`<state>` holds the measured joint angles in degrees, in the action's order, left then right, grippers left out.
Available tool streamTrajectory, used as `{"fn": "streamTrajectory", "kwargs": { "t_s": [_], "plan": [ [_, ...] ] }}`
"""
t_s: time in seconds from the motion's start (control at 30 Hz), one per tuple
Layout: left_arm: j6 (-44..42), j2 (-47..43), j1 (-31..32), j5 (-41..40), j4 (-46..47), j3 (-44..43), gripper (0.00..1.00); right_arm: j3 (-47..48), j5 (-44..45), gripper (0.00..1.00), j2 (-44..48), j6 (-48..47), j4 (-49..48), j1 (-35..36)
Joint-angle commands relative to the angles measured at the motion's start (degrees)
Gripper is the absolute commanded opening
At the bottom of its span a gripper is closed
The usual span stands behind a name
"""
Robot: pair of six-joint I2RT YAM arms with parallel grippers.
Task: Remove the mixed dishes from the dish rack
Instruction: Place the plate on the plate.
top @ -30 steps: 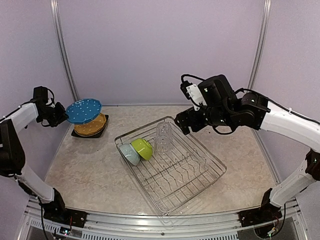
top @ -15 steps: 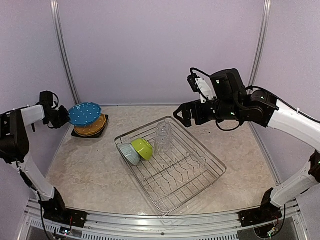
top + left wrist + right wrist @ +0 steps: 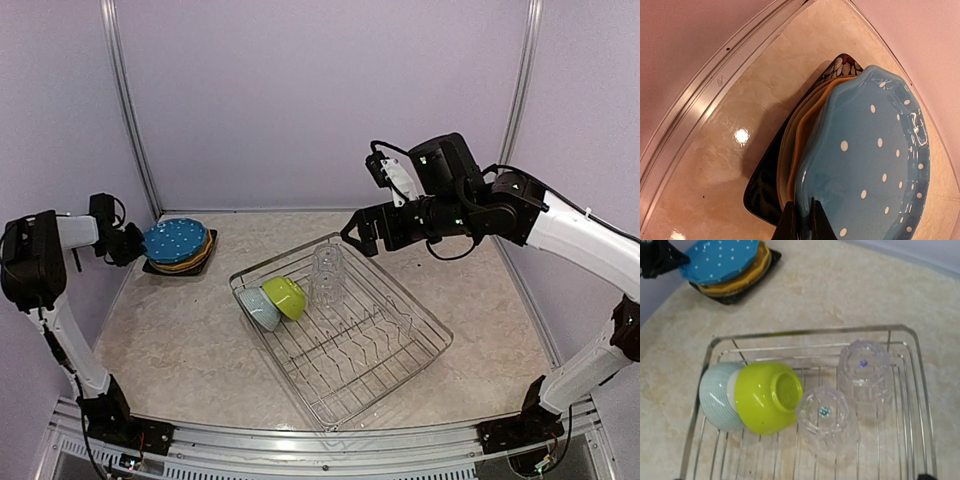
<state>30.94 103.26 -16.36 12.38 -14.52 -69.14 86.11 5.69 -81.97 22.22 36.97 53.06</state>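
Observation:
My left gripper (image 3: 128,243) is shut on the near rim of the blue-dotted plate (image 3: 875,160), one finger above it and one below. This plate (image 3: 175,240) lies flat on top of the orange plate (image 3: 812,107) and the black square plate (image 3: 765,190) at the back left. The dish rack (image 3: 395,285) stands mid-table. It holds a lime bowl (image 3: 767,397) nested against a pale-blue bowl (image 3: 717,395), both on their sides, and two clear glasses (image 3: 863,365) (image 3: 826,420) upside down. My right gripper (image 3: 358,232) hovers open above the rack's far corner, holding nothing.
The silver frame rail (image 3: 715,85) and lilac wall run close behind the plate stack. A metal post (image 3: 125,90) stands at the back left corner. Bare upright tines (image 3: 350,350) fill the rack's near half.
My left gripper has brought the blue-dotted plate down and level onto the stack. The right arm has barely moved over the rack's far corner.

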Motion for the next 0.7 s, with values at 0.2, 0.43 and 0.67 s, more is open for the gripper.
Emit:
{"fn": "streamTrajectory", "kwargs": {
  "t_s": [0.2, 0.43, 0.67],
  "plan": [
    [0.4, 2.4, 1.4, 0.1, 5.5, -3.6, 0.05, 2.9, -0.6, 0.99, -2.1, -0.7, 3.0, -1.0],
    [-0.9, 4.1, 2.6, -2.2, 2.7, -5.8, 0.23, 4.1, 0.0, 0.99, -3.4, -1.3, 4.1, -1.6],
    [-1.9, 3.9, 3.1, -3.9, 0.2, -7.7, 0.43, 3.5, -0.8, 0.99, -3.2, -0.8, 4.1, -2.0]
  ]
}}
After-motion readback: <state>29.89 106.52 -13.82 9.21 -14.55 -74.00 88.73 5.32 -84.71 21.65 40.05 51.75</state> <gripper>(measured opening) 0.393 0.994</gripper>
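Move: At the left hand's fingertips, the held blue plate has its middle some 9 cm to the right and 4 cm ahead, about 1 cm lower. Beneath it sit the orange plate, about 11 cm right, 3 cm ahead and 3 cm down, and the dark tray at the bottom, also 11 cm right, 2 cm ahead, 5 cm down. From the right hand the blue plate lies roughly 52 cm left, 23 cm ahead and 22 cm below. Lowering the blue plate's pinched left rim the last 1.5 cm or so onto the orange plate, the left hand tips very slightly down, then opens its fingers a good third. As they part, it eases forward about 2.5 cm and back up some 2 cm, the fingertips still straddling the rim, one outside and one over the plate's face. ##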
